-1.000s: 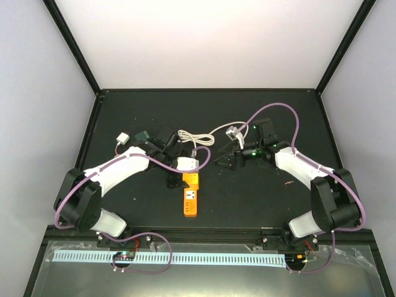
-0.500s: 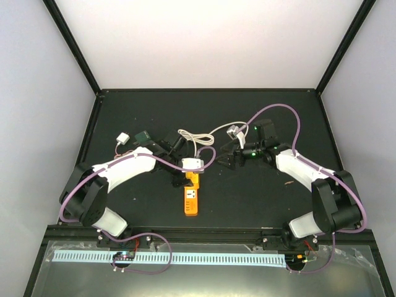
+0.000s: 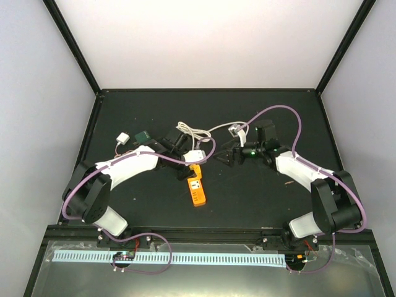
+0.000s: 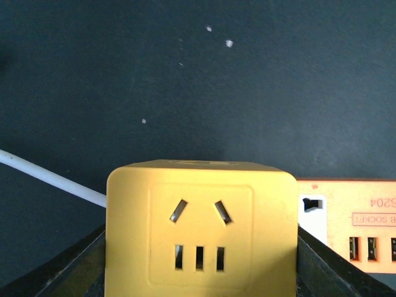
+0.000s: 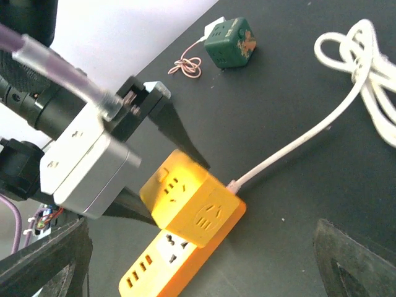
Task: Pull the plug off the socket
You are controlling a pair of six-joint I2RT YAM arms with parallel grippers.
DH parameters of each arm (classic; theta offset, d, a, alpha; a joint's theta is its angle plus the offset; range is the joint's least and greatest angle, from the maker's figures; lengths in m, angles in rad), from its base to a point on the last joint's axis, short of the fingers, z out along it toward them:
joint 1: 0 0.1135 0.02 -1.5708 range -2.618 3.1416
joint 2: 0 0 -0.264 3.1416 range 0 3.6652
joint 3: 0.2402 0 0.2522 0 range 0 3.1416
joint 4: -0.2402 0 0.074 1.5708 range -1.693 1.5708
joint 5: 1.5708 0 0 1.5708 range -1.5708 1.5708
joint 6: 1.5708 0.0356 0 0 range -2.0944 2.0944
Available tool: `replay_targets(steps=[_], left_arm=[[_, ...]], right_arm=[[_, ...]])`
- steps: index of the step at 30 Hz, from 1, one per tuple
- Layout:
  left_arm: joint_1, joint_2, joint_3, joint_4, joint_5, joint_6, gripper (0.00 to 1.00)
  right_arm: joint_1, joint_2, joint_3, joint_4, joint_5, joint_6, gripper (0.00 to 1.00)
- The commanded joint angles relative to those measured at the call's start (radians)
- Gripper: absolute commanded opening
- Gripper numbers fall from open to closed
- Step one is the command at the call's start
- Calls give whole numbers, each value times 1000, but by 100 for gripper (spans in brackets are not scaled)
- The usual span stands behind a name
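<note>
The orange socket [image 3: 197,193] lies mid-table on the dark mat and also shows in the wrist views [image 4: 365,216] [image 5: 167,266]. A yellow cube plug [image 3: 195,168] with socket holes on its faces sits plugged into the socket's far end [image 4: 201,229] [image 5: 192,198]. My left gripper [image 3: 192,171] is shut on the cube, one dark finger [image 4: 80,266] pressed against each side. My right gripper [image 3: 228,156] hangs open just right of the cube, touching nothing. Its fingers [image 5: 356,260] frame the cube from a distance.
A cream cord [image 5: 297,145] leaves the cube end of the strip. It coils at the back [image 3: 189,133] and runs to the right arm. A dark green cube [image 3: 143,135] and a small white block [image 3: 124,137] lie back left.
The left gripper's fingers have closed in on the yellow cube. The orange strip has swung, its near end shifting right. The right gripper has drifted slightly toward the back.
</note>
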State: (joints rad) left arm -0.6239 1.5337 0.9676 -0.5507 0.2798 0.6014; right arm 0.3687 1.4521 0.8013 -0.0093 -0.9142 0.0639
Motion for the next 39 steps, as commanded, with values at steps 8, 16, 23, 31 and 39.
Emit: replay_targets(steps=[8,16,23,31,39], left_arm=[[37,124,118,71,-136,-144,45],[40,154,147,68,-128,-152,39],[39,165,154,64,-121,-155,32],[40,159,151,61,-108,-152,27],[40,151,148,60,-102,-149,27]], right_arm=[[1,65,-152,315,-115,301,96],[83,142,-149,299,-64,381,79],[184,201,-179,415,-71,485,69],[214,300,-145,462,-82,567,53],[233,344,-102,462,-61,617,33]])
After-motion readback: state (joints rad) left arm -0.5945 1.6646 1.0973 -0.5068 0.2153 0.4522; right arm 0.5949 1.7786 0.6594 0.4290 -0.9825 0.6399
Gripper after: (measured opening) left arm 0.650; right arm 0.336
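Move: From the right hand, the orange socket's middle lies about 10 cm back, 11 cm to the left and 12 cm below. The yellow plug block on it is some 4 cm back and 11 cm left, about 9 cm lower. The left fingers already hold that block; the orange socket's middle is roughly 5 cm back of the left hand and 5 cm below, and the white cord coil about 16 cm straight ahead of the left hand. Down nearly 10 cm, with about 6 cm back and as much left, the right hand comes in to the orange socket beside the yellow block, rolling its forward side down some 30 degrees as its fingers close to about a third open. The left hand keeps its grip on the block, carries it 5 cm forward, turns it about 10 degrees counter-clockwise, then holds still. ##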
